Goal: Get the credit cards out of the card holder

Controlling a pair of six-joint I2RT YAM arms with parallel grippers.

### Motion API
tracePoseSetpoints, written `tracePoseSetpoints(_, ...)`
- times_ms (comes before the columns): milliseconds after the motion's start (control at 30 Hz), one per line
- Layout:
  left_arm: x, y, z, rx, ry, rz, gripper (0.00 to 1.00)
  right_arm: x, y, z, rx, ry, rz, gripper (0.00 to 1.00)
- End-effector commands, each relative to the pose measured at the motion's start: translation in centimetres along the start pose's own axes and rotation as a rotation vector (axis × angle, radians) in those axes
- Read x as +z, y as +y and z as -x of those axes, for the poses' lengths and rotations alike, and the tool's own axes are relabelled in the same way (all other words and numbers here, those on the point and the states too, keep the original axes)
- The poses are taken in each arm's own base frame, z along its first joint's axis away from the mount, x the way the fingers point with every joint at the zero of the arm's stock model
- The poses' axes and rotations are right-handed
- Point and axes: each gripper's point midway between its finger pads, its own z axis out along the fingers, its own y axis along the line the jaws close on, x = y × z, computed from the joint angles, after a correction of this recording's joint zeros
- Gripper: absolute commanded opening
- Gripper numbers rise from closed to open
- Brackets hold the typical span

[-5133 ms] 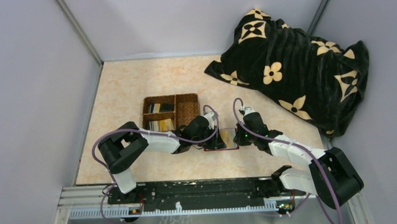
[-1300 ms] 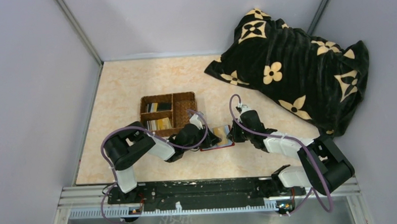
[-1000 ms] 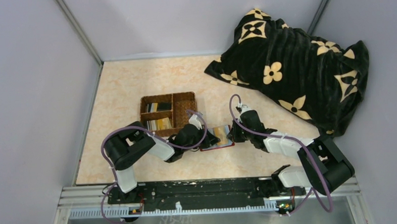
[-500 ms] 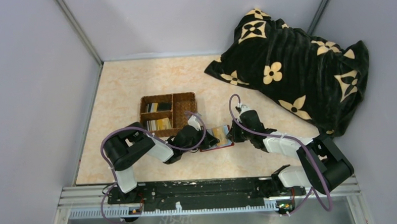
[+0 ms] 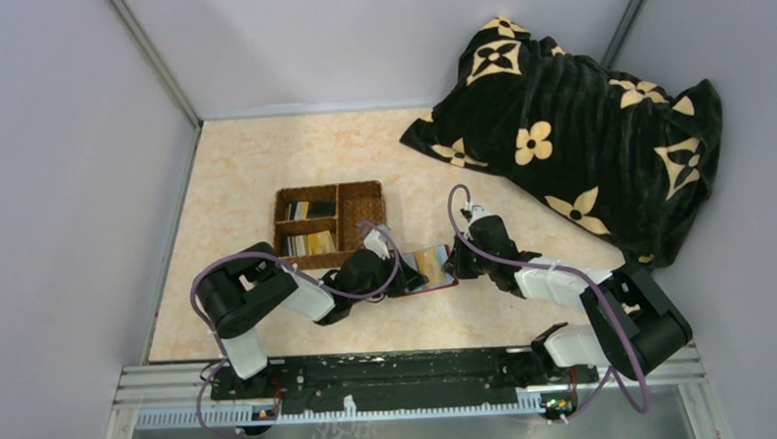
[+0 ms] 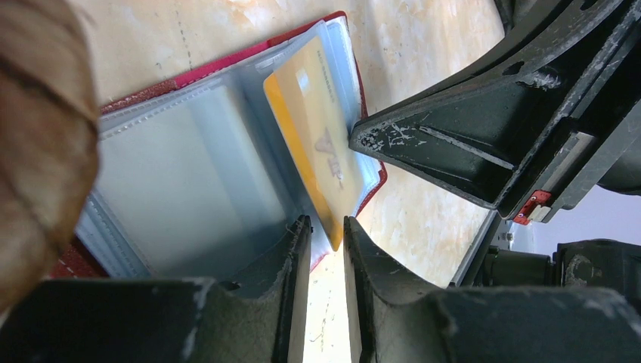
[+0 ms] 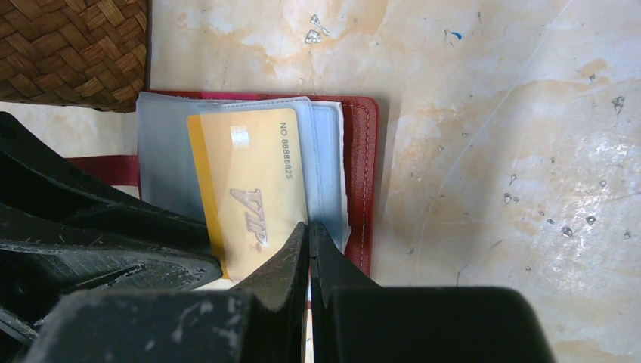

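Note:
The red card holder [image 5: 445, 280] [image 7: 365, 174] lies open just right of the basket, its clear pockets [image 6: 181, 174] fanned up. An orange-yellow credit card [image 7: 253, 181] [image 6: 317, 144] [image 5: 431, 265] sticks partway out of one pocket. My left gripper [image 6: 326, 223] [image 5: 408, 276] stands narrowly open, and the card's lower corner sits between its tips with a gap on either side. My right gripper [image 7: 308, 227] [image 5: 452, 266] is shut, with its tips pressed on the clear pocket edge beside the card. More credit cards [image 5: 308, 209] lie in the basket.
The brown wicker divided basket [image 5: 329, 186] [image 7: 68, 53] stands directly left of the holder, close to my left arm. A black blanket with cream flowers [image 5: 579, 132] fills the back right corner. Grey walls close in the left and far sides.
My left gripper's jaws have narrowed slightly around the card's corner, and the left arm has drawn slightly back to the left. The right gripper has stayed put.

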Motion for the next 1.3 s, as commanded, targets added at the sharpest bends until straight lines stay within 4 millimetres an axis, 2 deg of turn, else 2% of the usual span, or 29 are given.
tracePoseSetpoints(0,-0.4,-0.4,0.2,0.019,-0.017,-0.011,0.28,-0.3,-3.0,-4.8,0.010,0.170,-0.117,0.00)
tracePoseSetpoints(133,-0.4,-0.2,0.2,0.019,-0.016,-0.008,0.23,-0.3,-3.0,-4.8,0.010,0.170,-0.117,0.00)
tracePoseSetpoints(433,-0.1,-0.6,0.0,0.023,-0.003,-0.026,0.00,-0.3,-3.0,-4.8,0.010,0.171,-0.117,0.00)
tracePoseSetpoints(633,-0.8,-0.2,0.4,0.037,-0.021,-0.002,0.00,-0.4,-3.1,-4.7,0.012,0.163,-0.124,0.00)
tracePoseSetpoints(800,-1.7,-0.7,1.3,0.091,-0.035,0.016,0.00,-0.4,-3.2,-4.8,0.014,0.165,-0.127,0.00)
tracePoseSetpoints(1067,-3.6,-0.4,2.8,0.155,-0.071,0.082,0.00,-0.4,-3.2,-4.8,0.013,0.167,-0.128,0.00)
tracePoseSetpoints(1267,-5.0,0.0,2.7,0.173,-0.047,0.124,0.00,-0.3,-3.2,-4.7,0.014,0.169,-0.128,0.00)
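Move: The gold card, still mostly in its clear sleeve, has its near left corner between the left fingertips; its middle lies some 3 cm ahead of that hand, 1 cm to its right and at nearly the same height. The open holder's middle is about 2 cm ahead, straight in line and 2 cm lower; the basket's is roughly 13 cm ahead and 20 cm left. From the right hand the card's middle is about 4 cm left and 1 cm ahead. Upward and to its left the left hand draws the card from its sleeve, but first it stays almost in place while its slightly open fingers close and pinch the near left corner. It then pulls about 3.5 cm up and 3 cm left, tilting some 10 degrees. The right hand stays put, its shut fingertips still resting on the sleeve near the holder's right side. ##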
